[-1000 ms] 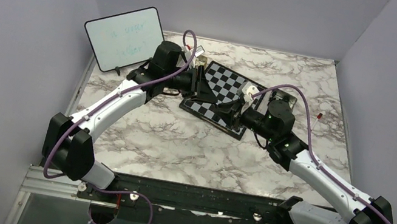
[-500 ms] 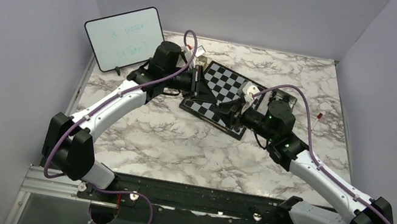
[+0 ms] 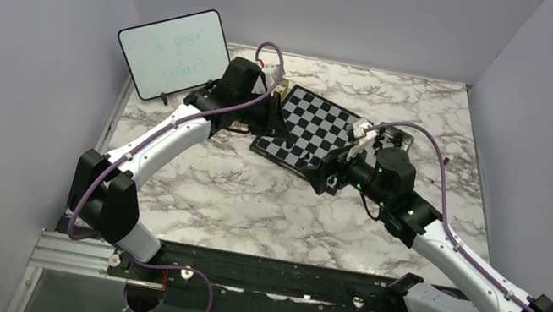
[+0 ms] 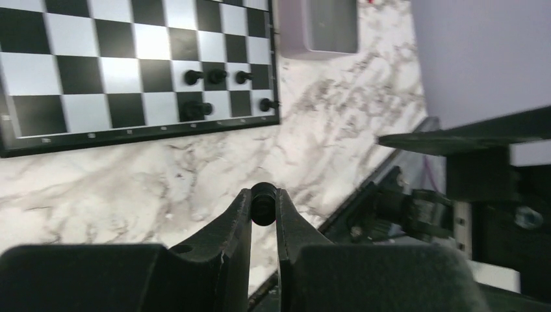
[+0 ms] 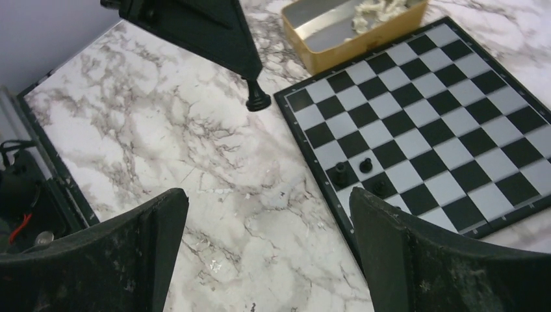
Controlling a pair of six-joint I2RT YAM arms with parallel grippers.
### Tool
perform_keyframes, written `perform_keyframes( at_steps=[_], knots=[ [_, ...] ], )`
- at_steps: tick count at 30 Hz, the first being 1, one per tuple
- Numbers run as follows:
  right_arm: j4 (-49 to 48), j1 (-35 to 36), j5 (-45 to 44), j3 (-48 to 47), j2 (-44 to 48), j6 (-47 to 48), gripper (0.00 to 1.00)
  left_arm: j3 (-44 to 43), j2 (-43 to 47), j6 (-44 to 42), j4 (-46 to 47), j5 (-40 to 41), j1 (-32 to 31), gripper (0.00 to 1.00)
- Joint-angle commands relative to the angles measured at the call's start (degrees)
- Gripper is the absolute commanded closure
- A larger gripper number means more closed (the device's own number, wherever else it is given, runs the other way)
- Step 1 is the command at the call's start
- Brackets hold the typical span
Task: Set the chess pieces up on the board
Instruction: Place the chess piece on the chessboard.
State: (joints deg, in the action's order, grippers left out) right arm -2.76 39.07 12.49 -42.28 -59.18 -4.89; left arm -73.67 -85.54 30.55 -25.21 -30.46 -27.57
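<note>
The board [image 3: 318,122] lies at the back middle of the marble table. Several black chess pieces [image 4: 216,76] stand close together near one corner of it [image 5: 366,164]. My left gripper [image 4: 263,203] is shut on a black chess piece [image 5: 257,97], which hangs over the marble just off the board's edge beside the gold tin. My right gripper [image 5: 266,214] stands wide open over bare marble next to the board's near corner, with nothing between its fingers [image 5: 442,260]. Seen from above, the left gripper [image 3: 273,119] sits at the board's left side and the right gripper [image 3: 329,179] at its near edge.
A gold tin [image 5: 351,32] holding cream-white pieces stands against the board's far-left edge. A grey lid or tray [image 4: 325,26] lies off the board's right side. A white dry-erase board [image 3: 173,52] leans at the back left. Purple walls close in the table.
My right gripper has opened wide and drawn back off the board toward the near right. My left gripper has closed on the black piece and shifted slightly.
</note>
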Motion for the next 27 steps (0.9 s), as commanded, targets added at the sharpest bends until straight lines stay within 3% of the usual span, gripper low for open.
perform_keyframes(
  at_steps=[1, 12, 18, 27],
  knots=[
    [7.1, 0.5, -11.6, 0.5, 4.5, -6.7, 0.0, -3.8, -2.1, -5.8, -4.6, 14.6, -2.7, 0.86],
    [18.9, 0.5, -23.8, -1.1, 5.7, -10.8, 0.0, -9.5, -12.4, -8.5, -4.8, 40.2, -12.6, 0.85],
    [21.0, 0.5, -25.4, -0.4, 7.2, -10.8, 0.0, -10.7, -18.7, -6.9, -3.3, 42.3, -13.9, 0.85],
    [22.2, 0.5, -26.3, 1.0, 9.5, -10.9, 0.0, -6.1, -19.6, -5.4, 4.9, 44.4, -14.4, 0.84]
  ],
)
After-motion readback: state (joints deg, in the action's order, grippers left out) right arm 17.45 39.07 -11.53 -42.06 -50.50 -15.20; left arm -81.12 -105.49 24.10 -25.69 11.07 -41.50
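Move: The black chess piece in the left fingers is bound for empty square e8 on the board's near row, about 6 cm ahead of this hand, 3 cm to its right and 17 cm below. The queen on d8 stands some 5 cm ahead and 6 cm right; the d7 pawn, about 8 cm ahead and 6 cm right. From the empty right hand, e8 lies roughly 11 cm ahead, 5 cm left and 17 cm below. The black piece, still pinched in the left fingers, is carried down about 12 cm and forward about half as far towards e8, while the wrist swings some 35 degrees until fingers and piece point nearly straight down; the descent eases off just above the near row. The right hand, already wide open, withdraws about 8 cm to the right, dipping then rising slightly and turning clockwise. ##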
